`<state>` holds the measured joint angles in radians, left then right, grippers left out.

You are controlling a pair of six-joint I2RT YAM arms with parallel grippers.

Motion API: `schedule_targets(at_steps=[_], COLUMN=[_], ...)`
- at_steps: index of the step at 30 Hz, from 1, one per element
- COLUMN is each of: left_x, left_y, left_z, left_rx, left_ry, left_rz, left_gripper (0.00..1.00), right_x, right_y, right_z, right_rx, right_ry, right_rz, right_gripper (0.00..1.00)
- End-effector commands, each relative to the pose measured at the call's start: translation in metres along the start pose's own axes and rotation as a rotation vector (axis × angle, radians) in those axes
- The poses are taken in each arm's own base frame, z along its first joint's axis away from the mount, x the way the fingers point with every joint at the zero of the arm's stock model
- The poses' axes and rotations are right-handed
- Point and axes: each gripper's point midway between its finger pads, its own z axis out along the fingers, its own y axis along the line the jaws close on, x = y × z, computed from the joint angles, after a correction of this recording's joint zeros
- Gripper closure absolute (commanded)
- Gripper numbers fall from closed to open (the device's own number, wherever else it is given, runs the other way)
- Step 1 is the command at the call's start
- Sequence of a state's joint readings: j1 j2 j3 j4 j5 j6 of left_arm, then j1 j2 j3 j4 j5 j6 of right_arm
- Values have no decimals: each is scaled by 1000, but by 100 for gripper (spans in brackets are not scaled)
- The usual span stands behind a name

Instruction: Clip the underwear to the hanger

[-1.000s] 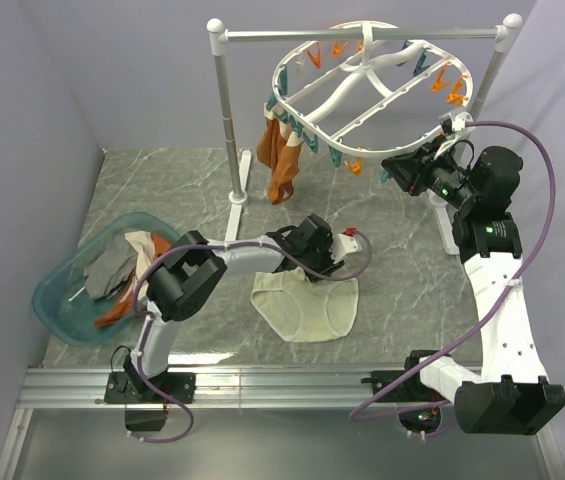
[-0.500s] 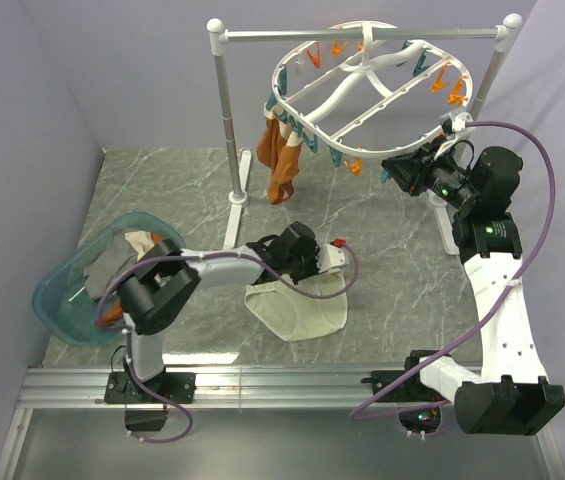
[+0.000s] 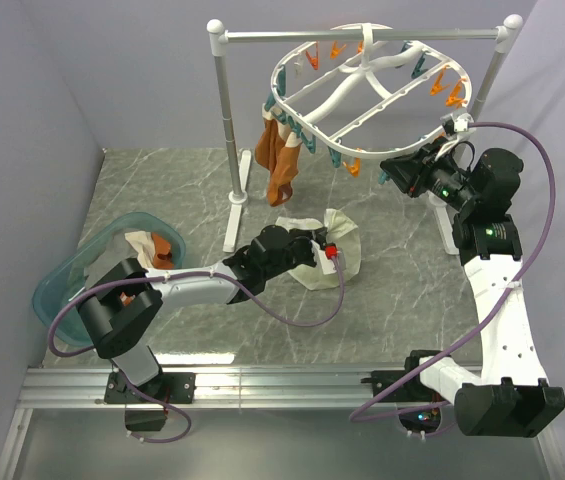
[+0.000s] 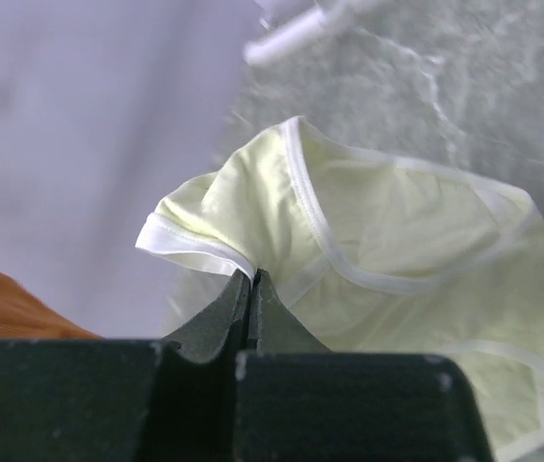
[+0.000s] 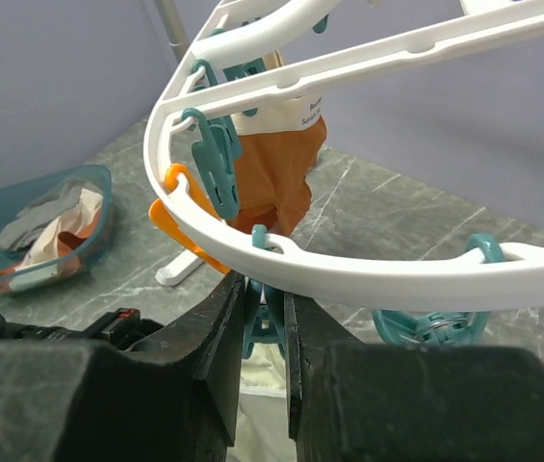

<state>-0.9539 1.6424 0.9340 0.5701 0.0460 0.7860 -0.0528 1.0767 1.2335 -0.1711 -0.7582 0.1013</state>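
The pale cream-yellow underwear [image 4: 397, 250] hangs bunched from my left gripper [image 4: 252, 279], which is shut on its white waistband edge. In the top view that gripper [image 3: 314, 258] holds the underwear [image 3: 349, 245] just above the marble floor, below the hanger. The hanger [image 3: 362, 85] is a white oval ring with orange and teal clips, hung from the rail. My right gripper [image 5: 264, 306] is shut on a teal clip [image 5: 268, 327] that hangs under the hanger's rim [image 5: 397, 279]. In the top view it [image 3: 394, 176] sits at the hanger's near right edge.
A white rail stand [image 3: 227, 130] carries the hanger. An orange-brown garment [image 3: 282, 165] is clipped at the hanger's left side. A teal basin [image 3: 62, 290] with several clothes lies at the left. Purple cables loop round both arms.
My left gripper has shut on the underwear and pulled it up off the floor, bunching it. The right arm has not moved.
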Motion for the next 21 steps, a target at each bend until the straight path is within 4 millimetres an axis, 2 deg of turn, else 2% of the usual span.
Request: schedule_targets(at_steps=[1, 7, 12, 21], left_x=[-61, -94, -121, -141], left_y=[49, 57, 62, 67], left_z=[-9, -8, -4, 3], left_rx=[-168, -225, -250, -256], left_ry=[-205, -314, -383, -452], left_rz=[156, 263, 279, 300], left_gripper=[100, 100, 100, 100], right_x=[-8, -7, -11, -8], right_y=[9, 11, 14, 24], right_z=[-2, 0, 2, -1], right_rx=[-38, -59, -80, -133], right_ry=[-33, -41, -47, -38], right_rz=[-5, 19, 24, 20], right_gripper=[100, 100, 100, 100])
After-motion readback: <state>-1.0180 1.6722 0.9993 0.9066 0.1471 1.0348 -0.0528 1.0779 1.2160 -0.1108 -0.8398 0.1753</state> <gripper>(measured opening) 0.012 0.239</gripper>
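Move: The left hand already grips the cream underwear by its waistband corner. Its goal, the teal clip in the right hand's fingers on the hanger rim, is about 20 cm above, some 9 cm to the right and 2 cm ahead. At rim height too, an orange clip is 4 cm ahead and 3 cm right, the next teal clip 5 cm ahead, neither left nor right. The brown underwear hangs 13 cm ahead, 9 cm left and 10 cm up. The clip sits right at the right hand's point, 1 cm below. With the waistband corner still pinched between shut fingers, the left hand climbs about 11 cm towards the held clip, easing some 4 cm right and a little back while its fingertips tilt up roughly 25 degrees. The right hand keeps its squeeze on the teal clip, drifting a good centimetre left and slightly back, with a slight counter-clockwise turn. ##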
